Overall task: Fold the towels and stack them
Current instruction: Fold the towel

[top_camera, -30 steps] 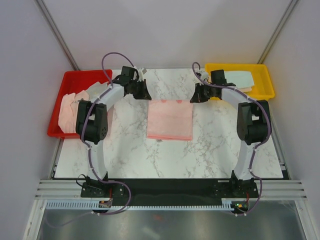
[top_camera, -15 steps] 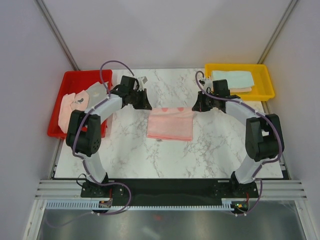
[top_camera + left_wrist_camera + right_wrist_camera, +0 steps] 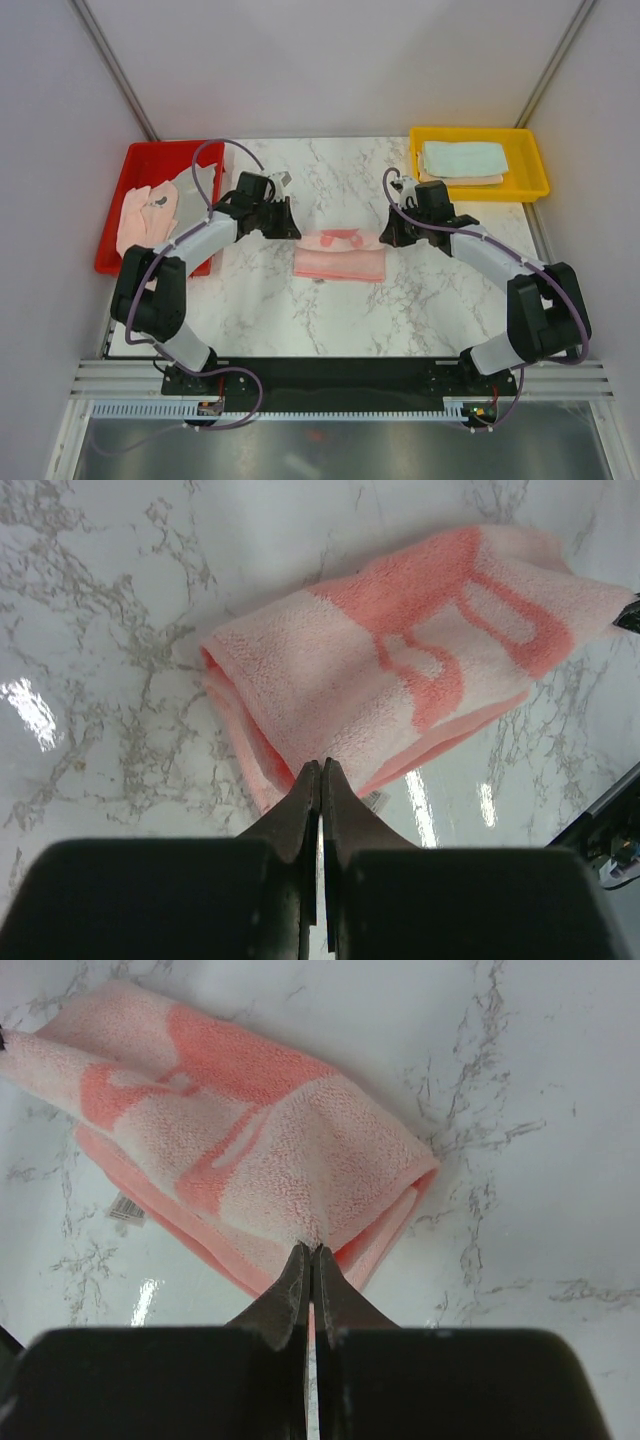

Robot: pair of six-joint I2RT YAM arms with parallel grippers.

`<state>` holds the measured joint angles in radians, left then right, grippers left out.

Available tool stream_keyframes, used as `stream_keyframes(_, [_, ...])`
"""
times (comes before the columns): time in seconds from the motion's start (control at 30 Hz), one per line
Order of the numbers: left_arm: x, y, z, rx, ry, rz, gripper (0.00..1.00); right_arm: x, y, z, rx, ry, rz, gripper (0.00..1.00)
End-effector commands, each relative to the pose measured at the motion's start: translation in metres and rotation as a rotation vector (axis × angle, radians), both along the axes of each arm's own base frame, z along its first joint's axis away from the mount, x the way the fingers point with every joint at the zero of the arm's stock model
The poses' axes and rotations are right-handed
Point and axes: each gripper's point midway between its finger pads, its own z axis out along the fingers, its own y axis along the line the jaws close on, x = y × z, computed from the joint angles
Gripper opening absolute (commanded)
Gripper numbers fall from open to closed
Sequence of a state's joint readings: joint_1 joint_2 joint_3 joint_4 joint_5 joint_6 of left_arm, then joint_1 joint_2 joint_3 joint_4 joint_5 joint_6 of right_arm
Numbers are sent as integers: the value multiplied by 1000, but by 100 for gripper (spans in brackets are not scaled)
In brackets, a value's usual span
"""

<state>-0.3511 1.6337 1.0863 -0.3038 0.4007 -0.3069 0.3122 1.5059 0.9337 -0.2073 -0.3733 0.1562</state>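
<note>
A pink towel (image 3: 340,258) with darker pink marks lies on the marble table, doubled over on itself. My left gripper (image 3: 294,231) is shut on its lifted left corner. My right gripper (image 3: 386,238) is shut on its lifted right corner. In the left wrist view the fingertips of the left gripper (image 3: 320,766) pinch the pink towel (image 3: 400,660) at its edge. The right wrist view shows the right gripper (image 3: 311,1250) pinching the pink towel (image 3: 230,1150) the same way. Loose pink and cream towels (image 3: 138,212) lie in the red tray. A folded mint towel (image 3: 462,157) tops a peach one (image 3: 462,181) in the yellow tray.
The red tray (image 3: 150,148) stands at the table's left edge and the yellow tray (image 3: 536,166) at the back right corner. A small white tag (image 3: 127,1207) sticks out from under the pink towel. Grey walls close in the table on both sides.
Both grippers have come toward the near edge, drawing the pink towel's far edge over its lower half. The towel now shows about half its former depth.
</note>
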Motion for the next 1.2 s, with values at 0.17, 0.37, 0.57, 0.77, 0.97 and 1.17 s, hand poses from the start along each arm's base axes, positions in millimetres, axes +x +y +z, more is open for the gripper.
stream_keyframes(0.17, [-28, -4, 1, 9, -12, 24, 2, -21, -17, -16, -33, 29, -86, 0])
stream_keyframes(0.37, [-40, -2, -8, 31, 9, 39, 2, -28, -12, -8, -13, 7, -72, 0])
stream_keyframes(0.57, [-44, 8, -9, 61, 0, 86, 2, -40, -3, -8, 56, 36, -73, 0])
stream_keyframes(0.77, [-52, 12, -21, 84, 31, 90, 2, -57, -3, -32, 59, 85, -76, 0])
stream_keyframes(0.97, [-61, 11, -31, 97, 62, 93, 2, -67, 0, -40, 82, 112, -58, 16])
stream_keyframes(1.17, [-60, 30, -32, 204, 95, 185, 31, -68, -9, -33, 54, 129, -122, 41])
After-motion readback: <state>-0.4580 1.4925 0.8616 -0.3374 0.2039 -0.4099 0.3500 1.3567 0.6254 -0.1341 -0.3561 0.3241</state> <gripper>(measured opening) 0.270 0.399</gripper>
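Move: Each gripper pinches a corner of the towel's lifted far edge. From the left hand, the left near corner lies about 8 cm back, 1 cm left and 5 cm below; the white label is 9 cm back, 5 cm right. From the right hand, the right near corner is about 8 cm back, 1 cm right and 5 cm below. The red bin sits some 30 cm left and 12 cm ahead of the left hand; the yellow bin 23 cm right and 27 cm ahead of the right. Bring both grippers back together about 7 cm, keeping the towel's edge pinched and carrying it towards the near edge. Lower them 4 to 5 cm on the way, letting the right rise briefly before its final descent, and steepen the fingers some 10 degrees. Near the table, part the fingers, the right a little earlier and wider, to let go of the corners. ##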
